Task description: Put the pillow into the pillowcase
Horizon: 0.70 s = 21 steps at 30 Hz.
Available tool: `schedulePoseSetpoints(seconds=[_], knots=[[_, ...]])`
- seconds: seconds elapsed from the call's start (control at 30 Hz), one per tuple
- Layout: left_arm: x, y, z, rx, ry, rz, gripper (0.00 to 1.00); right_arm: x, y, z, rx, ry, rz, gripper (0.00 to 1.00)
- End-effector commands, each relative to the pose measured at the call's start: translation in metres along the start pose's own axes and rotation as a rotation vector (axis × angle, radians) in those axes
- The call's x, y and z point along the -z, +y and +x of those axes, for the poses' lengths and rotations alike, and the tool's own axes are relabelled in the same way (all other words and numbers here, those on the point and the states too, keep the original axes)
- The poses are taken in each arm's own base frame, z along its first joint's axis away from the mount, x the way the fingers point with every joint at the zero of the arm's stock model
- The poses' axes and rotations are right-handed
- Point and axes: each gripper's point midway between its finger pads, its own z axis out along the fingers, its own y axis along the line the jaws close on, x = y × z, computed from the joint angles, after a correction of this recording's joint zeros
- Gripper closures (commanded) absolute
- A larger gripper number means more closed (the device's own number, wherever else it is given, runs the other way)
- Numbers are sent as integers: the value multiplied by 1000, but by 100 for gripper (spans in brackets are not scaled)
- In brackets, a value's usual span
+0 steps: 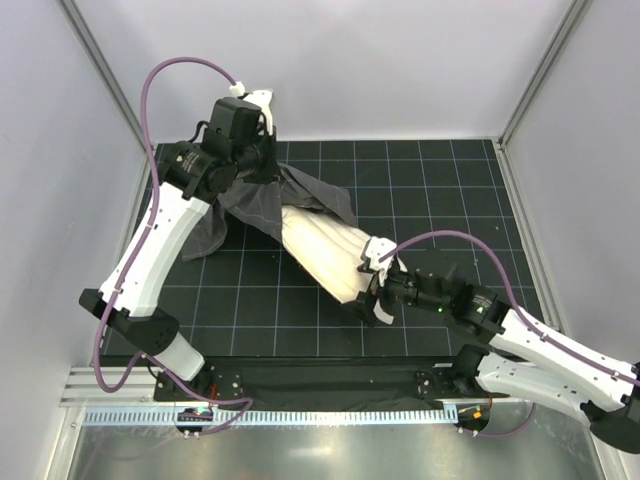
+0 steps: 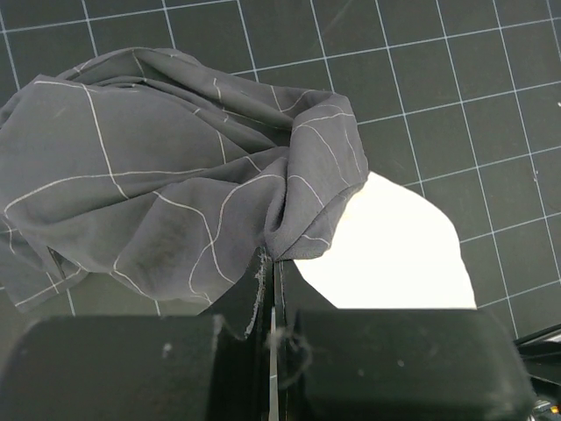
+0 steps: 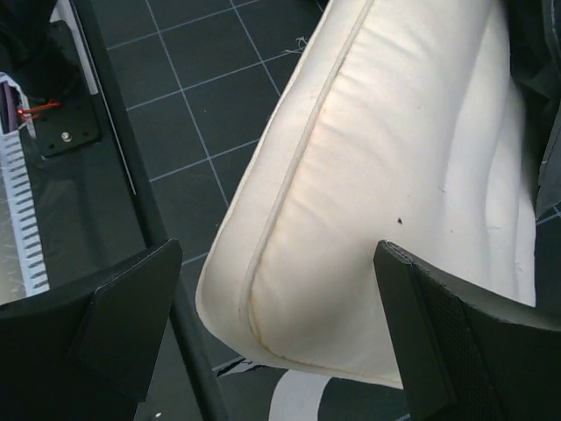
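Observation:
The cream-white pillow [image 1: 330,255] hangs slanted above the mat, its far end inside the mouth of the dark grey checked pillowcase [image 1: 262,205]. My left gripper [image 1: 262,165] is shut on a bunched edge of the pillowcase [image 2: 158,175] and holds it up beside the pillow [image 2: 394,254]. In the left wrist view the fingers [image 2: 273,281] pinch the cloth tight. My right gripper [image 1: 380,288] is at the pillow's near end. In the right wrist view it [image 3: 280,324] is open wide, with the pillow's piped corner [image 3: 377,175] between its fingers [image 3: 131,307]. The bear print is out of view.
The black grid mat [image 1: 450,190] covers the table. A black bar [image 1: 320,380] and a white slotted rail [image 1: 300,415] run along the near edge. White walls and metal posts [image 1: 535,75] close in the back and sides.

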Motion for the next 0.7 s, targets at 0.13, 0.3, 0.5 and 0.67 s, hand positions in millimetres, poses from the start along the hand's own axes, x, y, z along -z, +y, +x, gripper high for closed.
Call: schedulePoseSetpoints(seconds=[0.13, 0.3, 0.5, 0.67], knots=[[19, -13, -25, 9, -88, 87, 100, -15, -1, 1, 132, 27, 94, 1], [21, -24, -19, 13, -74, 157, 100, -24, -36, 14, 102, 145, 338, 11], [47, -55, -13, -18, -56, 327, 100, -23, -56, -35, 23, 21, 477, 83], [101, -99, -18, -52, -68, 525, 100, -5, -54, -106, 3, -147, 469, 96]])
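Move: The right hand, wide open, has the pillow's free end about 3 cm ahead, 1 cm left and 4 cm below; the pillowcase mouth lies roughly 16 cm ahead, 11 cm left and 4 cm higher. The white strap hangs some 3 cm back, 4 cm right and 7 cm below. The left hand already holds the case edge; from it the pillow's free end is about 16 cm back, 20 cm right and 18 cm below. Sinking about 4 cm and then driving some 5 cm forward towards the case mouth, the right hand shuts its fingers on the pillow's free end, then rises back to about its starting height, turning clockwise by some 20 degrees. The left hand keeps its pinch on the case edge, coming back and right towards the pillow, dipping a little before rising, and swivels slightly clockwise. ##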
